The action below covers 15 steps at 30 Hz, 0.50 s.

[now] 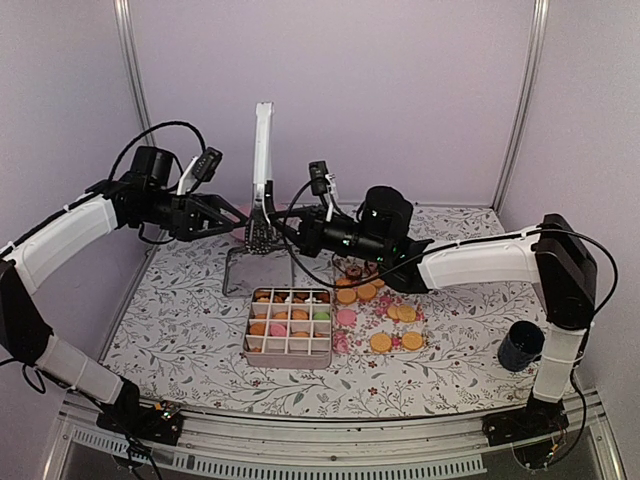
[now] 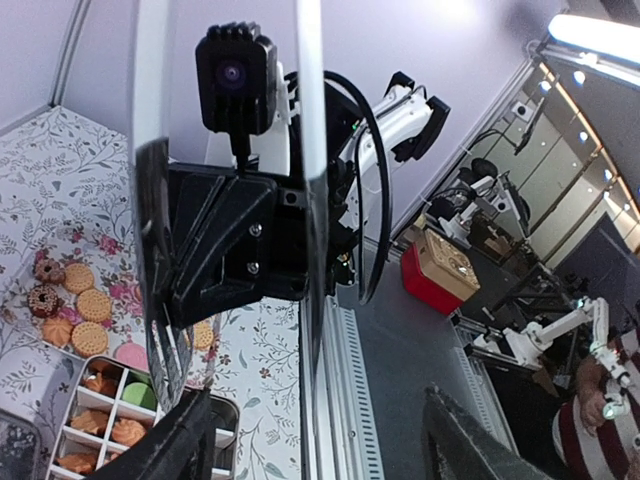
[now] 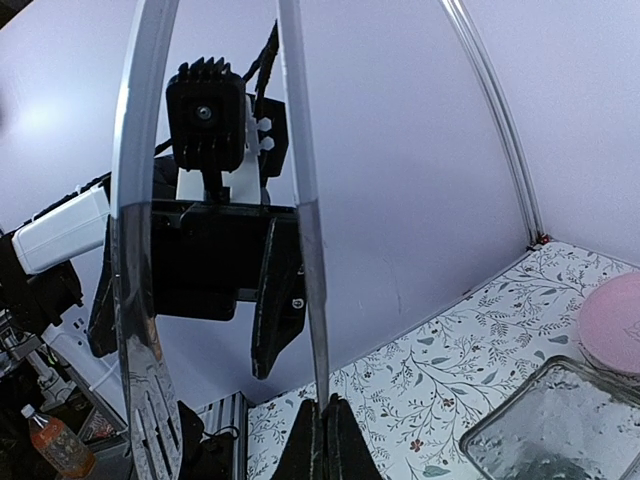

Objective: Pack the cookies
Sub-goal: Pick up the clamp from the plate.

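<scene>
The cookies (image 1: 380, 300) lie loose to the right of a compartment box (image 1: 290, 352) that holds more of them, mostly golden-orange with some pink, green and dark brown. The left wrist view shows the cookies (image 2: 82, 305) and the box (image 2: 225, 415) low on the left. Metal tongs (image 1: 262, 170) stand upright behind the box, slotted heads down. My right gripper (image 1: 287, 228) is shut on one tong arm (image 3: 300, 200), which is pinched between its tips (image 3: 325, 440). My left gripper (image 1: 235, 222) stands open, its fingers (image 2: 180, 445) wide apart with the tong arm (image 2: 312, 200) between them, not touching.
A clear lid (image 1: 258, 272) lies on the floral cloth behind the box, seen also in the right wrist view (image 3: 560, 420). A pink plate (image 3: 615, 325) sits beyond it near the back wall. A dark cup (image 1: 520, 345) stands by the right arm's base.
</scene>
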Tool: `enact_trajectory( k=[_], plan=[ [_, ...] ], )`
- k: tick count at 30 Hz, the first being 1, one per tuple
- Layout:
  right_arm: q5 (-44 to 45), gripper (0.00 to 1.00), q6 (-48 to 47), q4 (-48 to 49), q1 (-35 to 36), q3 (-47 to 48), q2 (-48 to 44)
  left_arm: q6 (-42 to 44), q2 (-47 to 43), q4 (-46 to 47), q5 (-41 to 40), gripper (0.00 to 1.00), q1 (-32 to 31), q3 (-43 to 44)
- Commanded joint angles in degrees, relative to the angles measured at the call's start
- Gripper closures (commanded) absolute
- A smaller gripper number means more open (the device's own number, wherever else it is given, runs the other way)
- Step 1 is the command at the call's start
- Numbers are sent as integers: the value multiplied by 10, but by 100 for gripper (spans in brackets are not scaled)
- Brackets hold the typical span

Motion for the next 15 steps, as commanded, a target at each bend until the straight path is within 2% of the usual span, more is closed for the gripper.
enact_trajectory(
  k=[1,15],
  plan=[
    [-2,100,24,54,13,30,22,-48,-2,51,0,33,-8,-12],
    [38,100,21,60,28,59,52,-76,-7,97,-6,60,-16,-65]
  ],
)
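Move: The toothed jaw end of the clamp, already upright in my shut right fingers, is about 4 cm to the right of my left hand, nearly level and perhaps a centimetre nearer my base; it is only 2 cm left of my right hand point. From my left hand the cookie box lies roughly 6 cm right, 2 cm ahead and 30 cm below; the tray is some 17 cm ahead, 4 cm left and just as low. I close my left fingers steadily from about three-quarters open to under half around the clamp's jaw end, sinking that hand about 2 cm with its fingers still pointing right. Meanwhile my right hand keeps its grip on the clamp and brings it about 2 cm left, towards and in between those closing fingers, dipping slightly and coming back up. ##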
